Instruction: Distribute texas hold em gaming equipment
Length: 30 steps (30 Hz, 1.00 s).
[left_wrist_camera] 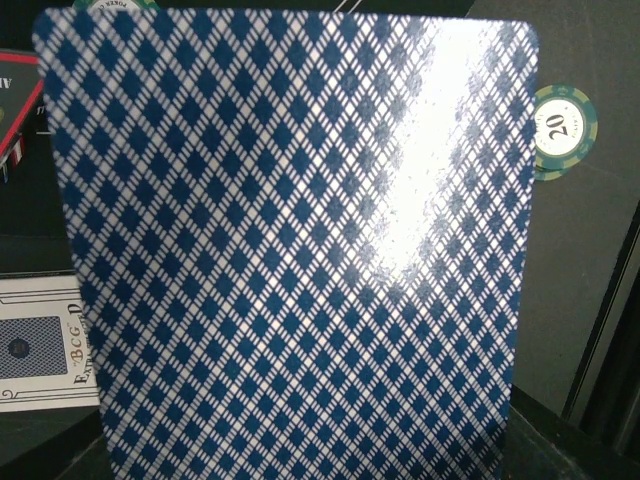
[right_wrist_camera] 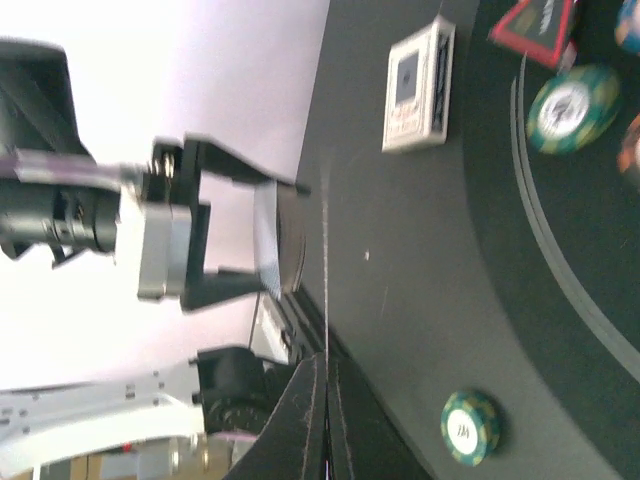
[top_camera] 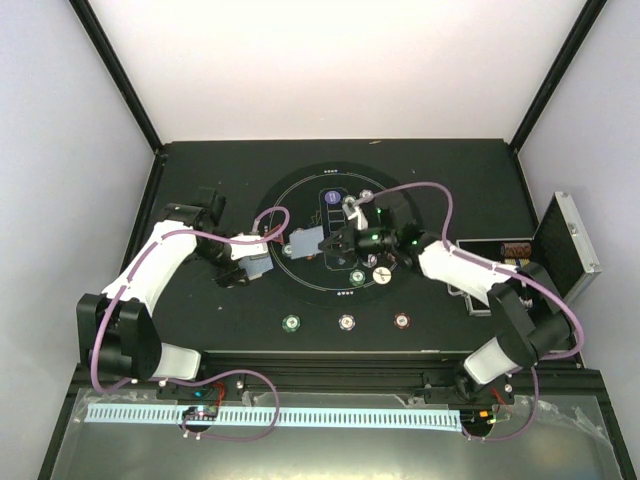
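Note:
A blue diamond-backed playing card (left_wrist_camera: 290,250) fills the left wrist view and hides my left fingers. In the top view my left gripper (top_camera: 243,271) is shut on a deck of cards left of the round mat (top_camera: 300,290). My right gripper (top_camera: 322,245) is shut on a single card (top_camera: 300,243) drawn off that deck. This card shows edge-on as a thin line (right_wrist_camera: 325,280) rising from my closed right fingers (right_wrist_camera: 305,420). Green (top_camera: 291,322), white (top_camera: 347,322) and red (top_camera: 402,321) chips lie in a row near the front edge.
An open silver-edged black case (top_camera: 565,245) stands at the right. On the mat lie a purple disc (top_camera: 331,199), a green chip (top_camera: 357,277) and a white disc (top_camera: 381,279). A card box (right_wrist_camera: 420,85) and a red triangle (right_wrist_camera: 535,25) lie nearby.

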{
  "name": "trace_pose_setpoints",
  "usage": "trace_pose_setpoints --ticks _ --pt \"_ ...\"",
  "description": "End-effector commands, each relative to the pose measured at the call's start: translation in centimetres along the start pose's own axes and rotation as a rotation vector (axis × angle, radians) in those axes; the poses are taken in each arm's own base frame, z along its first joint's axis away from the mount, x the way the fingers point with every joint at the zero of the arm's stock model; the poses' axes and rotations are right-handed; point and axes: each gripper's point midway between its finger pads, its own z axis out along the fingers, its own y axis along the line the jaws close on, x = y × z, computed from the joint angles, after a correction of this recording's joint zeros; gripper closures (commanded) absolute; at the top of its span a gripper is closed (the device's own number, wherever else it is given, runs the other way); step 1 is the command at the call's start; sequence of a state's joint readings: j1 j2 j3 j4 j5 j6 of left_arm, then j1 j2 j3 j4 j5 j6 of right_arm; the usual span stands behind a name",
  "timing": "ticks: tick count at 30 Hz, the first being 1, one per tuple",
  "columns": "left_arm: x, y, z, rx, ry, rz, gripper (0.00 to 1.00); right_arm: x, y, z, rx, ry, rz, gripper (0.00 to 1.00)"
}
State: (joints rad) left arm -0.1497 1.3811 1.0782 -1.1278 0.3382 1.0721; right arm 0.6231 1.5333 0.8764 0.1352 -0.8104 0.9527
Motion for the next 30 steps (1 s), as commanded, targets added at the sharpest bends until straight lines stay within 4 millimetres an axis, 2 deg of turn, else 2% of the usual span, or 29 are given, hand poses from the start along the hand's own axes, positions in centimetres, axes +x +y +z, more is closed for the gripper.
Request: trace_pose_setpoints --ticks 1,4,5,12,16,21,22,25,28,30 --pt "-0.5 0.4 -1.0 -0.012 -0.010 -0.007 0.99 -3.3 -0.1 -0.8 0.002 -0.016 -0.017 0.99" --pt "-0.5 0.2 -1.4 -0.015 -0.010 -0.004 0.98 -6.3 -1.0 0.7 0.022 -0.016 -0.007 0.99" --pt "-0.4 0.1 -1.4 -0.013 -0.009 -0.003 0.98 -7.9 -0.5 1.4 0.017 -0.024 -0.023 0.99" --pt "-0.4 -0.7 -1.9 0.001 -0.011 -0.002 0.99 -15.0 -5.1 7.6 0.093 -0.010 0.033 0.99" --pt "-0.5 -1.0 -2.1 0.008 -0.020 -0.004 0.98 -17.0 -8.8 10.8 0.124 0.000 0.090 0.99" --pt "-0.6 -1.3 -2.3 0.015 -0.026 0.007 0.98 -17.7 -11.0 13.0 0.149 0.003 0.118 0.99" --pt "-0.5 -1.4 -2.4 0.016 -0.025 0.006 0.98 -17.7 -11.2 13.1 0.159 0.004 0.118 0.96" --pt "-0.5 -1.5 -2.5 0.016 -0.024 0.007 0.98 -17.5 -11.0 12.8 0.185 0.005 0.106 0.71" --pt "-0.5 -1.5 -2.5 0.012 -0.024 0.011 0.98 -17.3 -9.6 11.0 0.221 -0.022 0.053 0.55" --pt "-0.5 -1.5 -2.5 0.014 -0.020 0.010 0.98 -16.4 -8.5 9.5 0.235 -0.033 0.030 0.46"
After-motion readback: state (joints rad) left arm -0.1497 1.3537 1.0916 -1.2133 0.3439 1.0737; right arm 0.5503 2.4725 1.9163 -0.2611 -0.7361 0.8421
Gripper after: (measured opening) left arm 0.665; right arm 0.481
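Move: The right hand holds one card, fingers pointing left. Its spot on the mat is about 19 cm ahead, 12 cm to the left and 16 cm below. Nearer than that spot lie the red triangle, about 7 cm back and 3 cm left of it, and a white chip, 7 cm back and 5 cm right of it. The purple disc is 6 cm farther out and 14 cm right of it. From the left hand, which holds the deck, the spot is some 22 cm ahead, 12 cm right and 10 cm lower. Forward in a quick sweep of about 20 cm, soon bending left by some 8 cm, the right hand carries the pinched card out past the near chips and the triangle, then drops steeply about 13 cm towards the mat, fingers dipping roughly 10 degrees. At the bottom the fingers open and let the card go. The left hand keeps the deck and eases back slightly. ##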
